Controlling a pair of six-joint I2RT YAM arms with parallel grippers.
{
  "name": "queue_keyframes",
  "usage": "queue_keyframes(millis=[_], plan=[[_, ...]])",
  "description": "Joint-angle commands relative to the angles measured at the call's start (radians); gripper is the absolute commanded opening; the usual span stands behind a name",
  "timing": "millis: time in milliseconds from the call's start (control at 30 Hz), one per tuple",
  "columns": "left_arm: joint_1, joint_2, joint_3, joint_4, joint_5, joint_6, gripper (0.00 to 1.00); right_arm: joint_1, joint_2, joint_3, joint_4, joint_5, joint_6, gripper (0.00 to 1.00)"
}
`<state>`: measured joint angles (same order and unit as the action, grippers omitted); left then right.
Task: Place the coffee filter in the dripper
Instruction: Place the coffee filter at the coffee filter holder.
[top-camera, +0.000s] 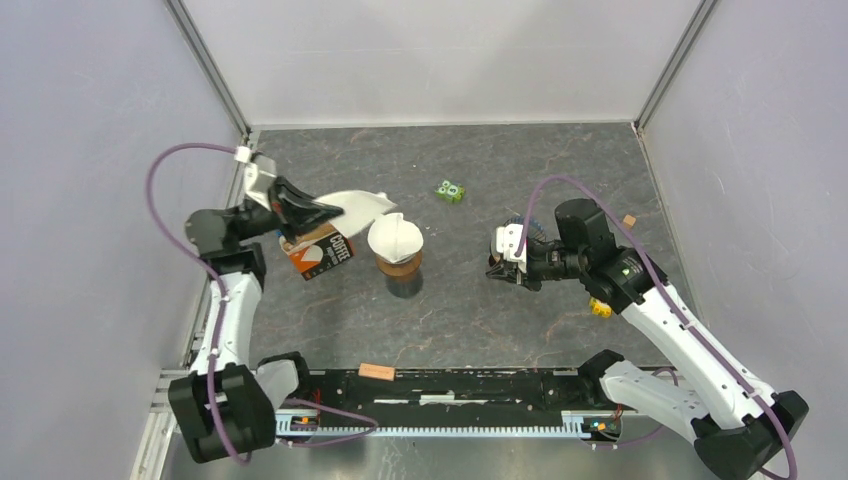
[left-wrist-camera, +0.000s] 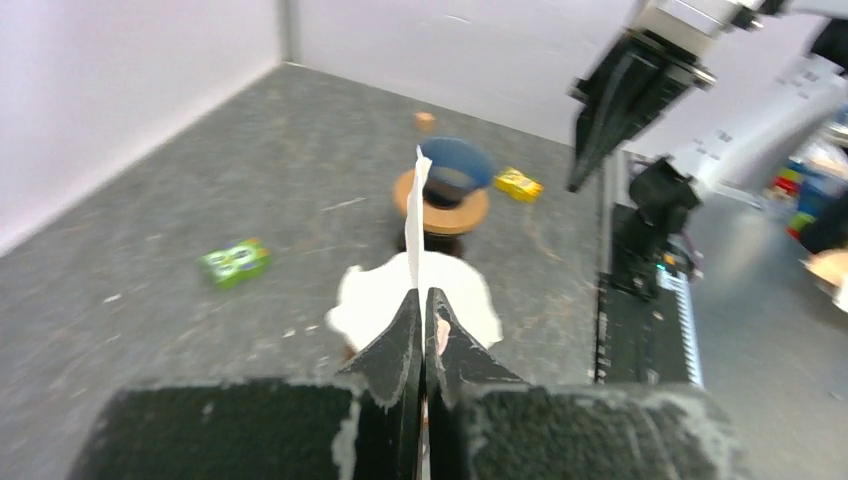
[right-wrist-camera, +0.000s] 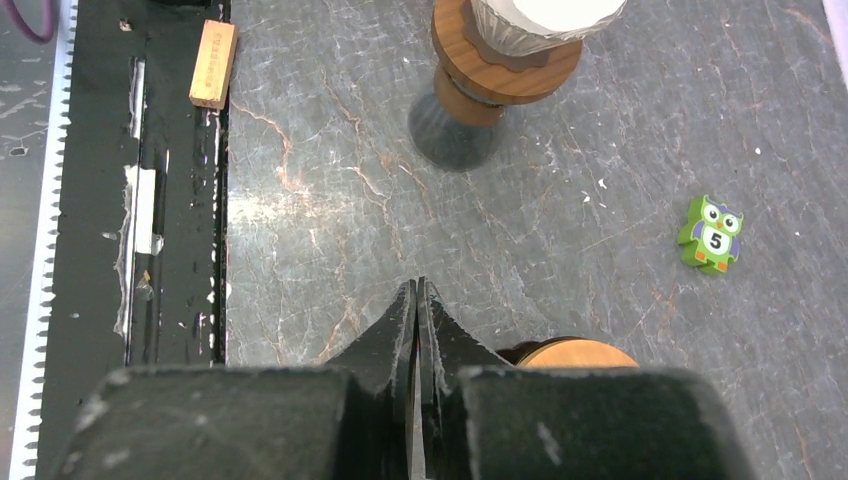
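Note:
A white paper coffee filter (top-camera: 362, 207) hangs flat from my left gripper (top-camera: 325, 212), which is shut on it. In the left wrist view the filter (left-wrist-camera: 413, 215) shows edge-on, rising from the closed tips of the left gripper (left-wrist-camera: 421, 292). The dripper (top-camera: 397, 242) stands just right of the filter: a white ribbed cone on a wooden collar and dark base. It also shows as the dripper (right-wrist-camera: 520, 40) and as a white shape, the dripper (left-wrist-camera: 470, 300), under my fingertips. My right gripper (top-camera: 495, 268) hovers right of the dripper. In its own view the right gripper (right-wrist-camera: 417, 285) is shut and holds nothing.
An orange and white filter box (top-camera: 322, 250) lies under the left gripper. A green owl block (top-camera: 450, 190) sits behind the dripper. A wooden disc with a grey-blue cup (left-wrist-camera: 445, 190) stands beneath the right gripper, beside a yellow block (top-camera: 600, 308). A wooden block (top-camera: 377, 372) rests on the black rail (top-camera: 480, 385).

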<state>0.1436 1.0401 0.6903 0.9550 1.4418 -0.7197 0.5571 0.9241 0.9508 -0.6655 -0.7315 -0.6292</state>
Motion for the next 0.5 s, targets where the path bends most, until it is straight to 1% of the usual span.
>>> queue_keyframes(millis=[0,67,100,200,267,400,467], plan=[[0.213,-0.004,0.101,0.041,0.111,-0.153,0.02,0.002,-0.01,-0.001,0.038,0.0,0.012,0.05],[0.311,0.028,0.124,0.071,0.159,-0.164,0.02,0.0,-0.012,-0.007,0.038,0.001,0.013,0.05],[0.356,0.053,0.127,0.125,0.187,-0.191,0.02,0.001,-0.015,-0.013,0.039,0.003,0.013,0.05],[0.45,0.137,0.108,0.424,0.212,-0.347,0.02,-0.003,-0.022,-0.033,0.047,0.003,0.014,0.05],[0.485,0.182,0.097,0.435,0.215,-0.317,0.02,-0.005,-0.024,-0.041,0.052,0.002,0.014,0.04],[0.494,0.203,0.057,0.436,0.214,-0.195,0.02,-0.009,-0.028,-0.057,0.054,-0.003,0.011,0.04],[0.494,0.225,0.053,0.437,0.214,-0.197,0.02,-0.011,-0.031,-0.065,0.055,0.0,0.009,0.04]])
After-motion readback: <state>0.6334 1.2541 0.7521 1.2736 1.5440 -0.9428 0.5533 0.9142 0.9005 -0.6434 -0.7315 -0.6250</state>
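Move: The left hand holds the folded coffee filter. The empty blue dripper lies about 36 cm to its right, 9 cm ahead and 24 cm below. The filled dripper on the carafe stands roughly 10 cm right, 2 cm ahead and 13 cm below; the coffee box some 6 cm left, 6 cm ahead and 26 cm below. From the right hand the blue dripper is about 15 cm ahead, 8 cm right, 15 cm below. Left hand, still pinching the filter, swings about 14 cm left and 5 cm forward, turning some 25 degrees counter-clockwise. ##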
